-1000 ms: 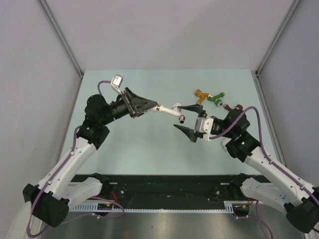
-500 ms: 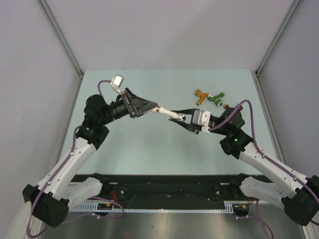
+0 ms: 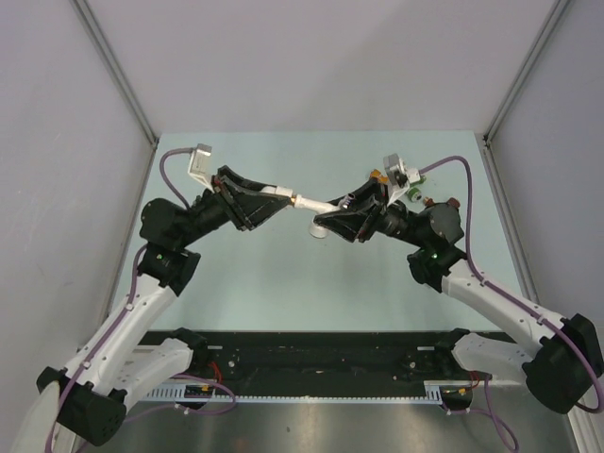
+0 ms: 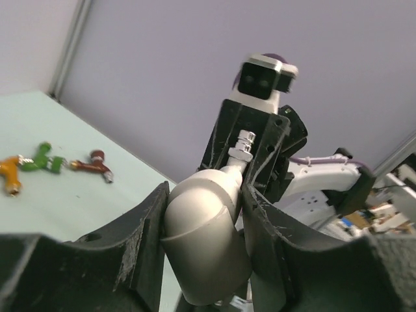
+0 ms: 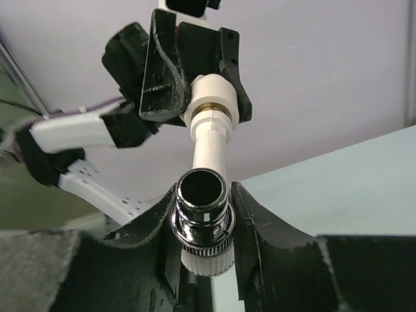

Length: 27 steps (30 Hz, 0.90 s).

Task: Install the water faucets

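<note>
The white faucet (image 3: pixel 311 205) hangs in the air between my two grippers. My left gripper (image 3: pixel 281 196) is shut on the white pipe connector (image 4: pixel 201 224) at the faucet's left end; a brass ring (image 5: pixel 209 107) shows at the joint. My right gripper (image 3: pixel 328 222) is shut on the faucet's silvery end (image 5: pixel 202 207), one finger on each side. The left gripper fills the bottom of its own view (image 4: pixel 201 214), as does the right (image 5: pixel 203 218). The orange faucet (image 3: pixel 377 176), green faucet (image 3: pixel 413 192) and dark red faucet (image 3: pixel 449 201) lie on the table at the back right.
The three loose faucets also show in the left wrist view: orange (image 4: pixel 9 174), green (image 4: pixel 43 158), dark red (image 4: pixel 92 164). Grey walls close the green table (image 3: pixel 245 274) on both sides and behind. A black rail (image 3: pixel 311 363) runs along the near edge.
My right gripper, open beside the faucet before, has turned over and shut on its silvery end. Both grippers and the faucet have shifted slightly back; the left wrist has swung left.
</note>
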### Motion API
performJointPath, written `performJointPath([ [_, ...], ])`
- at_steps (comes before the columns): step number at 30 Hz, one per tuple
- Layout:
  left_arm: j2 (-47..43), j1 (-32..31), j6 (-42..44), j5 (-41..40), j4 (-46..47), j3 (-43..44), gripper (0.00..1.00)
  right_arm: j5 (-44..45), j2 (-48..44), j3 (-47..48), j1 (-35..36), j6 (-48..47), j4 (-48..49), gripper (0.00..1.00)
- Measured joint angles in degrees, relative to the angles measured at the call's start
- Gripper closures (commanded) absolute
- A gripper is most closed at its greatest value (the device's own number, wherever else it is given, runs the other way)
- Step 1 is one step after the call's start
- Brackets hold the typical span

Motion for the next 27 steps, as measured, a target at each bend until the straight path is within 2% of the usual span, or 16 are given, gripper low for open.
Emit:
performJointPath([
  [6,-2.19,0.11,7.98,0.04,8.04,-4.02,1.00,1.05,4.07,0.00,-0.74,24.48,5.35,1.00],
  [9,-2.67,0.11,11.43,0.17,11.47,-5.66,1.00,1.75,4.87,0.00,-0.90,32.52,5.55,0.99],
  [10,-2.89,0.11,12.35,0.15,12.72,-6.36,1.00,2.03,4.98,0.00,-0.90,34.69,5.35,0.95],
  [11,-3.08,0.11,13.16,0.11,13.64,-6.95,1.00,2.27,5.03,0.00,-0.90,36.50,4.96,0.83],
  [13,-3.26,0.11,13.84,-0.13,15.08,-7.85,1.00,2.78,5.03,0.00,-0.90,38.91,4.11,0.67],
  [14,-3.26,0.11,14.12,-0.26,15.54,-8.09,1.00,3.13,4.96,0.00,-0.90,39.50,3.69,0.53],
  [16,-3.26,0.11,14.16,-0.85,15.69,-8.39,1.00,3.89,4.66,0.00,-0.96,39.95,2.51,0.45],
  [17,-3.37,0.11,14.14,-0.61,15.58,-8.48,1.00,4.98,4.20,0.00,-1.38,39.93,1.62,0.36],
  [20,-4.61,0.09,13.53,-2.45,13.81,-8.72,1.00,8.22,1.84,0.00,-3.98,37.92,-1.64,0.22],
  [27,-6.47,0.09,8.46,-11.39,6.62,-8.72,1.00,12.94,-6.47,0.00,-8.94,26.47,-10.88,0.07],
])
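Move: My right fingers are shut on the faucet body. The threaded joint I am turning up lies about 6 cm to their left and 2 cm farther out, roughly level. Beside that hand the faucet's white knob hangs about 2 cm left, 3 cm back and some 3 cm below, and the chrome nozzle stands about 2 cm right and 2 cm out, slightly above. For my left hand, holding the white end connector, the joint is about 4 cm to the right, level. I twist the two ends against each other at the joint: my right hand rolls its top forward by almost 40 degrees while my left hand, keeping its pinch on the connector, rolls back some 20. Then I open my right fingers, let go of the faucet body and draw that hand about 6 cm right and 4 cm forward, away from the faucet. My left hand carries on a little to the left, unrolling part of its turn and swinging counter-clockwise. ##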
